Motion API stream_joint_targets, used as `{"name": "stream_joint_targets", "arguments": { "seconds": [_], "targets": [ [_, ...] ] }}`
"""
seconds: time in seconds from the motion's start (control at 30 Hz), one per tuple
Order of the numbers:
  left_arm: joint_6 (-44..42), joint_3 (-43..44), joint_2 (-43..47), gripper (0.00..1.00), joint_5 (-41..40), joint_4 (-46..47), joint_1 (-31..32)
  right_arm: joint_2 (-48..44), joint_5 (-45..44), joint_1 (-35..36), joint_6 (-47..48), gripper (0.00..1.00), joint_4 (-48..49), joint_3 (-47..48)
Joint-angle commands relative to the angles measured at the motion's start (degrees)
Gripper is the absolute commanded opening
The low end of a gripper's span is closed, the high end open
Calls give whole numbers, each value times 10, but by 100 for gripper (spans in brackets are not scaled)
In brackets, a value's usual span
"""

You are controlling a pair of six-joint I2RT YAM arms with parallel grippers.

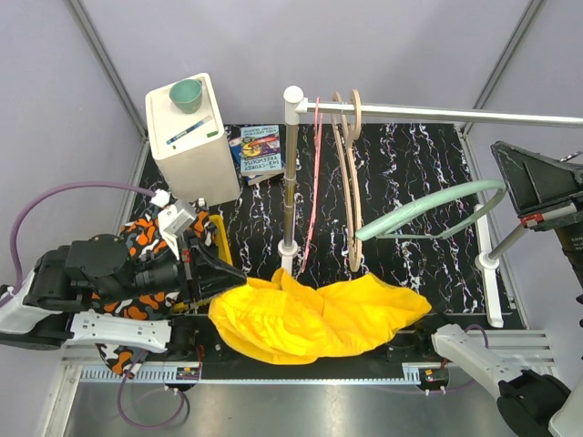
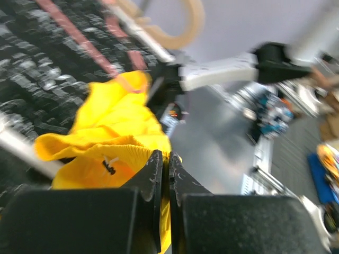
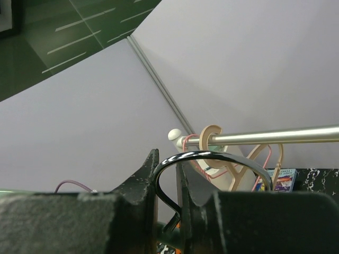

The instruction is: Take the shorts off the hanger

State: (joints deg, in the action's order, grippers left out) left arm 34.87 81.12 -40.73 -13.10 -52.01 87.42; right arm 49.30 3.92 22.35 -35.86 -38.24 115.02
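The yellow shorts hang in the air above the near edge of the black marbled mat. My left gripper is shut on their left edge; in the left wrist view the fingertips pinch the ribbed yellow waistband. My right gripper is raised at the right and shut on the black wire hook of a mint green hanger. The hanger slants down to the left, and its low end hangs just behind the shorts with no cloth on it.
A clothes rack's rail and post carry wooden hangers and a pink one. A white box with a green cup and a book stand back left. Orange patterned cloth lies under my left arm.
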Motion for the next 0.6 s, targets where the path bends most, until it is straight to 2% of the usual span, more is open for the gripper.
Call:
{"name": "stream_joint_targets", "arguments": {
  "seconds": [0.0, 0.1, 0.17, 0.2, 0.23, 0.3, 0.33, 0.37, 0.47, 0.5, 0.53, 0.57],
  "targets": [
    [47, 74, -56, 0, -192, -90, 1, 9, -16, 3, 14, 0, 7, 2],
    [28, 127, -107, 0, -216, -115, -36, 10, -25, 2, 22, 0, -2, 8],
    [1, 143, -123, 0, -173, -111, -138, 15, -30, 3, 29, 0, -14, 27],
    [-9, 140, -131, 0, -98, -94, -182, 21, -31, 3, 35, 0, -25, 34],
    [-32, 135, -135, 0, -61, -86, -266, 26, -32, 3, 39, 0, -31, 42],
    [-52, 148, -154, 0, -1, -82, -326, 39, -34, 3, 52, 0, -48, 69],
    [-68, 162, -161, 0, -3, -85, -361, 45, -33, 3, 54, 0, -54, 78],
    [-75, 199, -167, 0, -10, -91, -373, 50, -34, 2, 59, 0, -61, 99],
    [-90, 327, -200, 0, -110, -141, -401, 69, -34, 2, 61, 0, -81, 133],
    [-95, 360, -214, 0, -174, -145, -401, 75, -33, 3, 56, 0, -89, 139],
    [-105, 418, -219, 0, -205, -146, -401, 77, -31, 2, 54, 0, -91, 148],
    [-117, 440, -224, 0, -231, -129, -401, 79, -30, 3, 52, 0, -95, 151]
  ]
}}
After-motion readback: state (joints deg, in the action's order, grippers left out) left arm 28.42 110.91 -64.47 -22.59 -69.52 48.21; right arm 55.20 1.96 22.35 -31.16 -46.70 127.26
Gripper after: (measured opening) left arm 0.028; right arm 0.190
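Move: Yellow shorts are in my left hand; the yellow tray, with the camouflage shorts over it, lies about 26 cm to its left, 14 cm ahead and some 40 cm below. The near rack post stands about 21 cm ahead and 8 cm to the right, the pink hanger beside it roughly 19 cm ahead and 12 cm right. From my right hand, the tray is some 60 cm left, 6 cm ahead and 65 cm below. Keeping the yellow shorts pinched, I sweep my left hand quickly forward, about 17 cm, passing left of the rack post and drifting left late on, to bring it closer over the tray's side. The wrist swings counter-clockwise some 45 degrees as I go, and I lift a little at the end. My right hand stays nearly in place, still gripping the green hanger by its hook. ##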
